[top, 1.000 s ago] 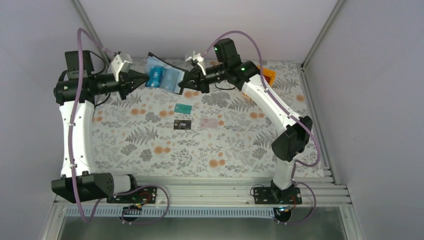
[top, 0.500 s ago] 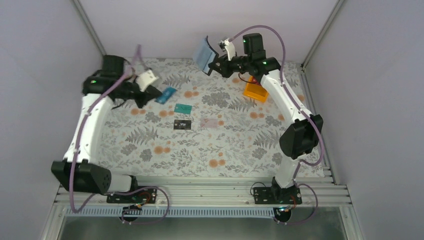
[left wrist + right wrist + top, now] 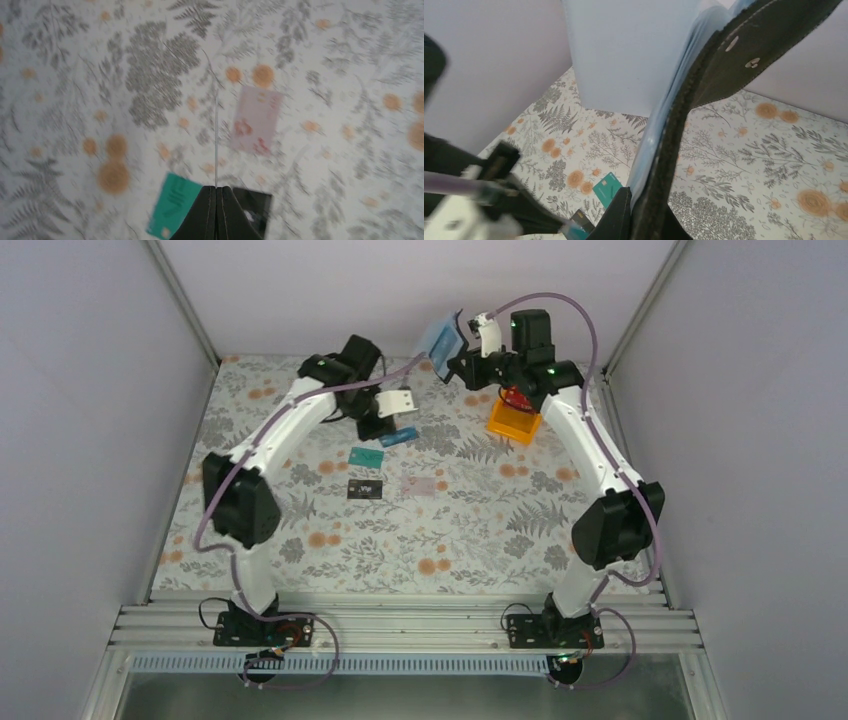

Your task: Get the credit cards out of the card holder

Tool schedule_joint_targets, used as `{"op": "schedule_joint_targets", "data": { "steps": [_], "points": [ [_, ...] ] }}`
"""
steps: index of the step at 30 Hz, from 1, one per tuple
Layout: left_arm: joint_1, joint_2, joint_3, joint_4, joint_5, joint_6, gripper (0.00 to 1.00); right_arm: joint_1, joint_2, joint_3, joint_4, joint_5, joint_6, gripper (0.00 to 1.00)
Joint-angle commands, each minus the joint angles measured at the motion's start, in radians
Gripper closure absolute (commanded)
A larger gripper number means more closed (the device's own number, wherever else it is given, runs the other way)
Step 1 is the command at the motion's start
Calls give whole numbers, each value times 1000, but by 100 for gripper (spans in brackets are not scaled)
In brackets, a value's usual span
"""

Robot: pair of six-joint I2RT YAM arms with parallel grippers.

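Observation:
My left gripper [image 3: 385,432] is shut on the blue card [image 3: 400,437], well above the cloth just behind the other cards. In the left wrist view that blue card [image 3: 216,140] shows edge-on as a thin line rising from the shut left gripper [image 3: 216,189]. The teal-green card [image 3: 366,456], black card [image 3: 366,489] and pale pink card [image 3: 420,485] lie flat mid-table. My right gripper [image 3: 462,365] holds the card holder [image 3: 440,340] up in the air at the back. The right gripper [image 3: 644,200] is shut on the holder's black cover [image 3: 704,90], its clear sleeves [image 3: 624,55] fanning out.
An orange bin [image 3: 513,422] stands at the back right, beneath the right forearm. The floral cloth [image 3: 330,540] covers the table. Grey walls close the back and both sides.
My left arm swung right from the back left to the table's middle, carrying the blue card down toward the teal-green one. The right gripper moved the card holder to the right.

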Motion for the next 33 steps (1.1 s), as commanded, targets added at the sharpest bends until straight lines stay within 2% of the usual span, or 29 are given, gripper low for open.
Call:
{"op": "schedule_joint_targets", "data": {
  "steps": [1, 5, 10, 13, 19, 33],
  "points": [
    [-30, 196, 192, -62, -101, 59, 98, -28, -76, -21, 56, 54, 41, 96],
    [-53, 343, 330, -83, -161, 71, 98, -47, -118, -59, 71, 94, 41, 96],
    [-86, 518, 548, -162, -147, 103, 98, -52, -143, -93, 98, 86, 27, 96],
    [-95, 595, 623, -198, -142, 107, 98, -52, -159, -119, 115, 100, 29, 96],
    [-105, 629, 598, -203, -141, 115, 98, -52, -167, -130, 111, 84, 22, 96],
    [-132, 594, 511, -215, -135, 123, 98, -53, -176, -150, 122, 54, 22, 96]
  ]
}}
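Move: Ahead and to the right of the left hand, which already pinches the blue card, the bare table spot beyond the pink card lies about 4 cm forward, 8 cm right and 19 cm down. The pink card is some 2 cm back and 8 cm right, the teal card 6 cm forward and 5 cm left, the black card 2 cm back and 5 cm left, all equally low. From the right hand, holding the card holder, that spot lies about 8 cm left, 4 cm back and 31 cm down. Lowering the blue card some 14 cm towards the bare spot just beyond the pink card, the left hand also shifts about 6 cm right, swings 7 cm forward, then eases back 3 cm. Its wrist straightens by some 15 degrees so the fingers point more nearly down, still pinching. The right hand keeps the card holder aloft and draws it 4 cm right, away from the left arm. ##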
